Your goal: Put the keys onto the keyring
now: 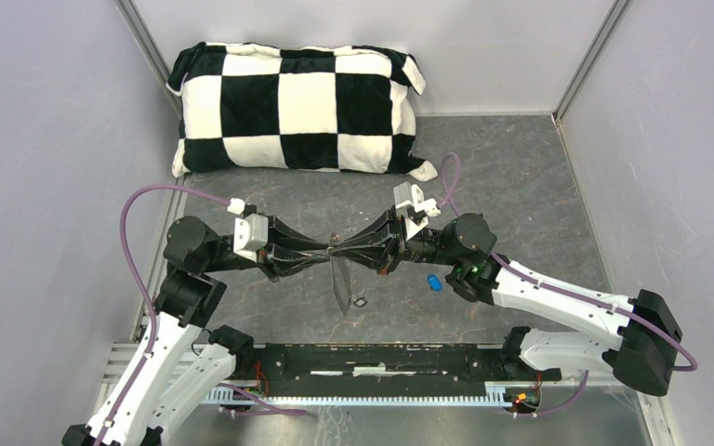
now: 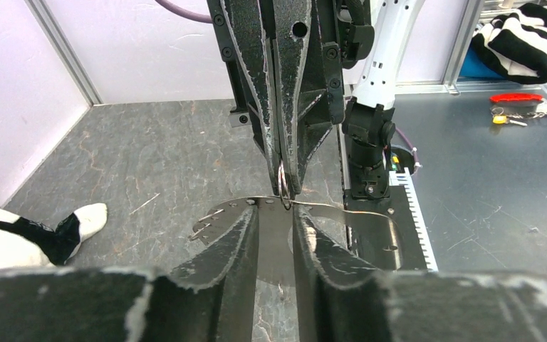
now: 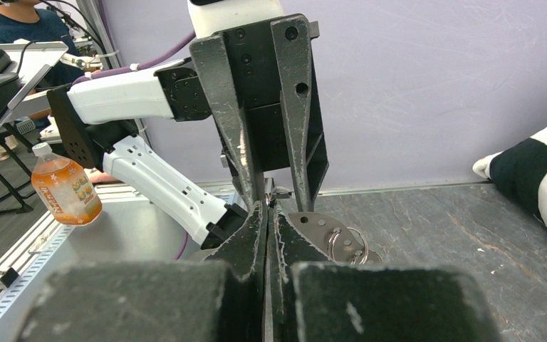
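The keyring (image 1: 339, 283) is a thin silvery metal piece with a row of holes and small wire rings (image 3: 345, 244), hanging between both arms. My right gripper (image 1: 344, 249) is shut on a small ring (image 2: 283, 187) at its top edge. Facing it, my left gripper (image 1: 327, 251) has its jaws a little apart, straddling the metal piece (image 2: 276, 242) just below that ring. The blue-headed key (image 1: 434, 282) lies on the table under the right arm. The black-headed key (image 1: 360, 301) lies near the hanging metal's lower end.
A black-and-white checkered pillow (image 1: 297, 110) fills the back of the table. Pale lilac walls close in the left, right and back. A black mounting rail (image 1: 372, 358) runs along the near edge. An orange drink bottle (image 3: 64, 192) stands beyond the table.
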`<state>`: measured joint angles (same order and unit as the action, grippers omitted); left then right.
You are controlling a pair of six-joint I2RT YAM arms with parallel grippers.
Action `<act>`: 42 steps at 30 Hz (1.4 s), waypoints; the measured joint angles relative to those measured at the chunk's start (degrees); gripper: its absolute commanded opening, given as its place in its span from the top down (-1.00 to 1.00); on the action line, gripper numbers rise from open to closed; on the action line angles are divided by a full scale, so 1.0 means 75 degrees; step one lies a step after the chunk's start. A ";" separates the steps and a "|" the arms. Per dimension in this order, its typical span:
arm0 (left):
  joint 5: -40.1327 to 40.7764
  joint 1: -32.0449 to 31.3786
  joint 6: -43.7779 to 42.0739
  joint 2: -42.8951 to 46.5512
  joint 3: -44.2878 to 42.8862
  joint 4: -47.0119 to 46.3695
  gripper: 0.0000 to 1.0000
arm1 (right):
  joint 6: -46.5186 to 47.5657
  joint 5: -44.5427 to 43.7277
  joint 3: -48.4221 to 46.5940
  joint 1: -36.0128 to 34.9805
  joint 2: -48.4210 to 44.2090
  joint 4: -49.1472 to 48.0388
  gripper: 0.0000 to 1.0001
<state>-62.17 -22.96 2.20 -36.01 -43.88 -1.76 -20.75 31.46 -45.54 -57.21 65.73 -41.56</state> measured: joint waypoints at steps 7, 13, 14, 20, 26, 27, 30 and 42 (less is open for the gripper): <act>-0.0082 0.0000 0.0003 -0.0035 0.0000 0.0023 0.70 | 0.0029 0.0029 0.0000 0.0000 0.0023 0.0000 0.99; -0.0140 0.0000 0.0000 -0.0035 0.0000 0.0268 0.57 | 0.0175 0.0227 -0.0020 0.0000 0.0079 0.0102 0.99; -0.0137 0.0000 -0.0003 -0.0035 -0.0003 0.0326 0.55 | 0.0210 0.0289 -0.0038 0.0000 0.0096 0.0169 0.99; -0.0195 0.0000 -0.0006 -0.0047 -0.0009 0.0644 0.77 | 0.0289 0.0533 -0.0047 -0.0006 0.0137 0.0356 0.99; -0.0393 0.0000 -0.0149 -0.0047 -0.0038 0.0921 0.96 | 0.0350 0.0644 -0.0076 0.0000 0.0189 0.0423 0.99; -0.0396 0.0000 -0.0259 -0.0035 -0.0044 0.1014 0.96 | 0.0361 0.0653 -0.0079 0.0000 0.0189 0.0460 0.98; -0.0391 0.0000 -0.0510 0.0026 -0.0044 0.1247 0.96 | 0.0437 0.0694 -0.0102 -0.0009 0.0187 0.0635 0.79; -0.0353 0.0000 -0.1332 -0.0201 -0.0259 0.2090 0.96 | 0.1743 0.1341 -0.1349 0.0300 -0.0219 0.3383 0.09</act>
<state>-64.82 -22.96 -7.79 -37.52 -45.82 13.91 -7.68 41.52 -55.66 -54.96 64.10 -16.19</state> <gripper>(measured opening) 0.032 0.399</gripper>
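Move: The small wire ring is already gripped by the right fingertips, practically at the right hand's point. From the left hand it lies about 1 cm to the right, level in height and straight across, with the part-open left fingers almost around it. From the left hand, the metal plate hanging from that ring has its middle roughly 4 cm back, 1 cm right and 5 cm below, and the blue tag lies on the table some 4 cm ahead, 19 cm right and 33 cm below. The left fingers narrow, ease open a little, then shut to pinch the wire ring just above the plate's edge, while both hands sink together and draw back slightly, the left going down about 3.5 cm in all. Once the left grip is shut, the right fingers open to a bit under half and let go of the ring, and the right hand then rises some 2 cm and backs off about 1.5 cm to its right, its upward-slanting fingers tipping down by some 10 degrees towards level. ##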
